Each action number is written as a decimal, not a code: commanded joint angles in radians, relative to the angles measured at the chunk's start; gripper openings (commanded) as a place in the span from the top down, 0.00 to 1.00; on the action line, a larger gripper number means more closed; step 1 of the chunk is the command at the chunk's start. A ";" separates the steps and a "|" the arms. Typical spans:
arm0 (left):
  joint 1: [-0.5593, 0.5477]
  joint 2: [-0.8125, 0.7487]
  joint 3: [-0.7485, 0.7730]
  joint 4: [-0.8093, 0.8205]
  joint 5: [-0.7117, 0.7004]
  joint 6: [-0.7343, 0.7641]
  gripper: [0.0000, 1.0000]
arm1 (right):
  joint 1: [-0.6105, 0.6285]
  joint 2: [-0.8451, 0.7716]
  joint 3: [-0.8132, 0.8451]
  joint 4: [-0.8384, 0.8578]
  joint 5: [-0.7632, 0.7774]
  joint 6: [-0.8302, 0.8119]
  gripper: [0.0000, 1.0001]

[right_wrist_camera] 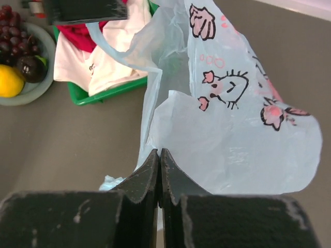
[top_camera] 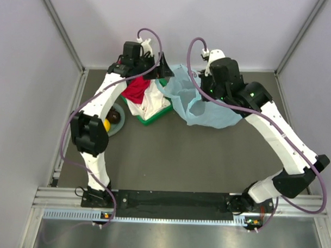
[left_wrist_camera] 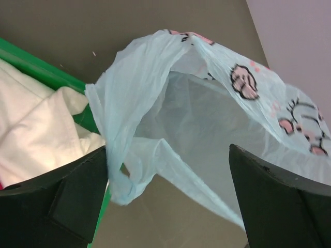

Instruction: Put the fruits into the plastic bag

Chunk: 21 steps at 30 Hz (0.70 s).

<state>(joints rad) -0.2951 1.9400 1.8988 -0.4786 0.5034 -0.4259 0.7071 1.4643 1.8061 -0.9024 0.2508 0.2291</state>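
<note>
The plastic bag [top_camera: 209, 106] is light blue with cartoon prints and stands with its mouth open at the back of the table. My right gripper [right_wrist_camera: 159, 154] is shut on the bag's near rim [right_wrist_camera: 232, 134], and thin film comes out between the fingertips. My left gripper [left_wrist_camera: 168, 196] is open wide just left of the bag's mouth [left_wrist_camera: 207, 103], with a loop handle [left_wrist_camera: 116, 170] draped against its left finger. The fruits lie on a plate to the left: yellow citrus [right_wrist_camera: 9, 81], a dark round fruit [right_wrist_camera: 30, 68] and purple grapes [right_wrist_camera: 13, 31].
The grey-green plate [top_camera: 117, 131] sits under the left arm's forearm. A green tray [top_camera: 149, 119] of red and white cloths [right_wrist_camera: 111, 62] stands between the plate and the bag. Grey walls close in on three sides.
</note>
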 commanded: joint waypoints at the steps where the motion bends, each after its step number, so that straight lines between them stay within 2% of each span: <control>1: 0.002 -0.177 -0.098 0.110 -0.021 0.164 0.01 | -0.047 0.014 -0.025 0.028 -0.067 0.053 1.00; 3: 0.002 -0.232 -0.164 0.104 -0.069 0.180 0.01 | -0.055 0.016 -0.027 0.034 -0.087 0.055 1.00; 6: 0.002 -0.295 -0.224 0.060 -0.305 0.184 0.01 | -0.069 0.021 -0.025 0.037 -0.107 0.049 1.00; 7: 0.007 -0.309 -0.236 0.025 -0.407 0.179 0.01 | -0.070 0.021 -0.022 0.036 -0.111 0.047 1.00; 8: 0.013 -0.343 -0.253 0.008 -0.574 0.159 0.01 | -0.077 0.019 -0.021 0.033 -0.116 0.049 1.00; 11: 0.048 -0.432 -0.312 0.023 -0.782 0.157 0.01 | -0.077 0.021 -0.022 0.034 -0.130 0.049 1.00; 13: 0.059 -0.475 -0.348 0.047 -0.862 0.182 0.01 | -0.077 0.021 -0.027 0.037 -0.139 0.058 1.00; 14: 0.060 -0.501 -0.368 0.044 -0.972 0.200 0.01 | -0.077 0.021 -0.027 0.039 -0.145 0.059 1.00; 18: 0.131 -0.513 -0.412 -0.023 -1.091 0.221 0.01 | -0.077 0.013 -0.030 0.036 -0.137 0.084 1.00; 21: 0.245 -0.495 -0.397 -0.154 -1.041 0.081 0.01 | -0.075 0.001 -0.042 0.045 -0.140 0.088 1.00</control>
<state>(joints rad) -0.1745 1.4475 1.5085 -0.4973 -0.4366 -0.2459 0.6384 1.4899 1.7733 -0.8997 0.1230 0.2928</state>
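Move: The fruit bowl lies about 24 cm to the left hand's left, some 10 cm back and 23 cm below. The basket's middle is some 8 cm left and 3 cm ahead, with the red cloth roughly 14 cm left and 7 cm ahead, both about 22 cm down; the bag's body is some 15 cm right, 6 cm back and 15 cm lower. From the right hand, the bowl is around 37 cm left, 6 cm ahead and 31 cm below. The bag's rim is left behind as the left hand, fingers already wide open, backs and rises a few centimetres, then sweeps about 24 cm left over the basket towards the fruit bowl, turning some 50 degrees counter-clockwise and rolling its left side up. The right hand keeps its pinch on the bag's edge, sinking about 2 cm before holding there. ##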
